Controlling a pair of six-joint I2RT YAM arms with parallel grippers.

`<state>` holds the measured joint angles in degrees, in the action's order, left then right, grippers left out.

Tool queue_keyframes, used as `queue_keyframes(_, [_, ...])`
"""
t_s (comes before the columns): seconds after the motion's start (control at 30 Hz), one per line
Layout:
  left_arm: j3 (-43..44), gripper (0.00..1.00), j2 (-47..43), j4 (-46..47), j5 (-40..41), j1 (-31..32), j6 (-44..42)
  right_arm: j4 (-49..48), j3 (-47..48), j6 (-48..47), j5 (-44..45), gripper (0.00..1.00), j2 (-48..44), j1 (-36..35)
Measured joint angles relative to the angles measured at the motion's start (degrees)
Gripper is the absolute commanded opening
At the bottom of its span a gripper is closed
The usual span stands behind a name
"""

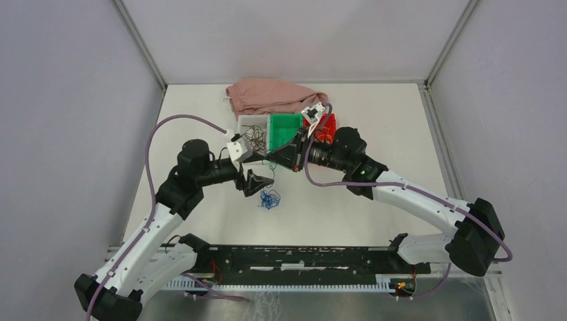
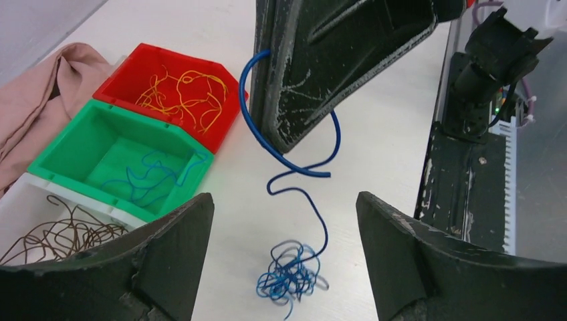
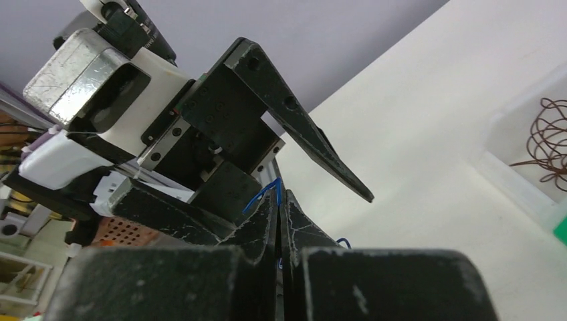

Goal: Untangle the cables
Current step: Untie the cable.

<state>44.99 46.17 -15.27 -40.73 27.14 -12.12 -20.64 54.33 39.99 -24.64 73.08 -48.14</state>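
A small tangled bundle of blue cables (image 1: 269, 198) lies on the white table and shows between my left fingers in the left wrist view (image 2: 292, 277). One blue cable (image 2: 257, 117) rises from it in loops to my right gripper (image 1: 274, 158), which is shut on its upper end (image 3: 259, 198). The right gripper (image 3: 279, 195) hangs above the bundle and fills the top of the left wrist view (image 2: 334, 60). My left gripper (image 1: 258, 182) is open and empty, well above the bundle, its jaws wide apart (image 2: 284, 199).
Three bins stand behind the grippers. The white bin (image 1: 251, 119) holds brown wires (image 2: 63, 234). The green bin (image 2: 155, 124) holds blue wires. The red bin (image 2: 220, 127) holds yellow-orange wires (image 2: 180, 93). A pink cloth (image 1: 274, 95) lies beyond them.
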Motion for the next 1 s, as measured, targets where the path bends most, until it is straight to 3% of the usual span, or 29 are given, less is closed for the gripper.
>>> queue_keyframes(0.2, [-0.4,0.7,1.6,5.2,-1.2,0.0,3.7,-5.5,1.0,5.4,-0.8,0.01,2.6,-0.6])
queue_keyframes(0.23, [-0.4,0.64,2.0,5.3,-1.4,0.0,3.8,-6.3,1.0,6.1,-0.9,0.01,3.2,-0.7])
queue_keyframes(0.33, [-0.4,0.35,2.9,5.5,-1.7,0.0,4.4,-8.3,1.4,8.0,-1.1,0.01,4.9,-1.0])
queue_keyframes(0.43, [-0.4,0.14,2.9,5.7,-1.8,0.0,4.5,-9.3,1.6,9.1,-1.2,0.02,5.6,-1.2])
queue_keyframes(0.5, [-0.4,0.04,2.8,5.7,-1.8,0.0,4.5,-9.3,2.0,9.4,-1.3,0.16,5.6,-1.3])
queue_keyframes(0.77, [0.0,0.03,1.8,5.5,-1.7,0.0,4.5,-7.8,2.6,8.2,-0.5,0.39,5.2,-1.3])
queue_keyframes(0.93, [1.6,0.03,1.4,4.6,-1.7,0.0,4.5,-4.0,2.3,5.8,0.8,0.65,2.7,-0.8])
queue_keyframes(1.0, [2.4,0.03,1.0,4.2,-1.6,0.0,4.5,-2.1,1.4,3.7,1.3,0.7,0.2,-0.3])
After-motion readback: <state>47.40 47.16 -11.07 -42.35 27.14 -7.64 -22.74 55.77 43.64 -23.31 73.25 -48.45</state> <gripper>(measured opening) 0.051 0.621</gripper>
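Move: The blue cable, pinched by the closed right fingers, dangles its free strand between the open left fingers, about 2 cm to the left hand's right and level with it. Its tangled bundle is roughly 4 cm back from the left hand, 1 cm to its right and 20 cm lower; the green box is some 16 cm ahead, 4 cm right, 24 cm below. From the right hand that strand is about 4 cm straight down, the bundle some 5 cm back and 25 cm down. Easing about 1 cm to the right, the left hand shuts its wide-open fingers on the blue strand and then lifts about 2.5 cm with it pinched. The right hand shifts some 2.5 cm left and 2 cm up, its wrist rolling slightly; once the left fingers have the cable, it opens past half, lets go and backs off about 2 cm to the right. ##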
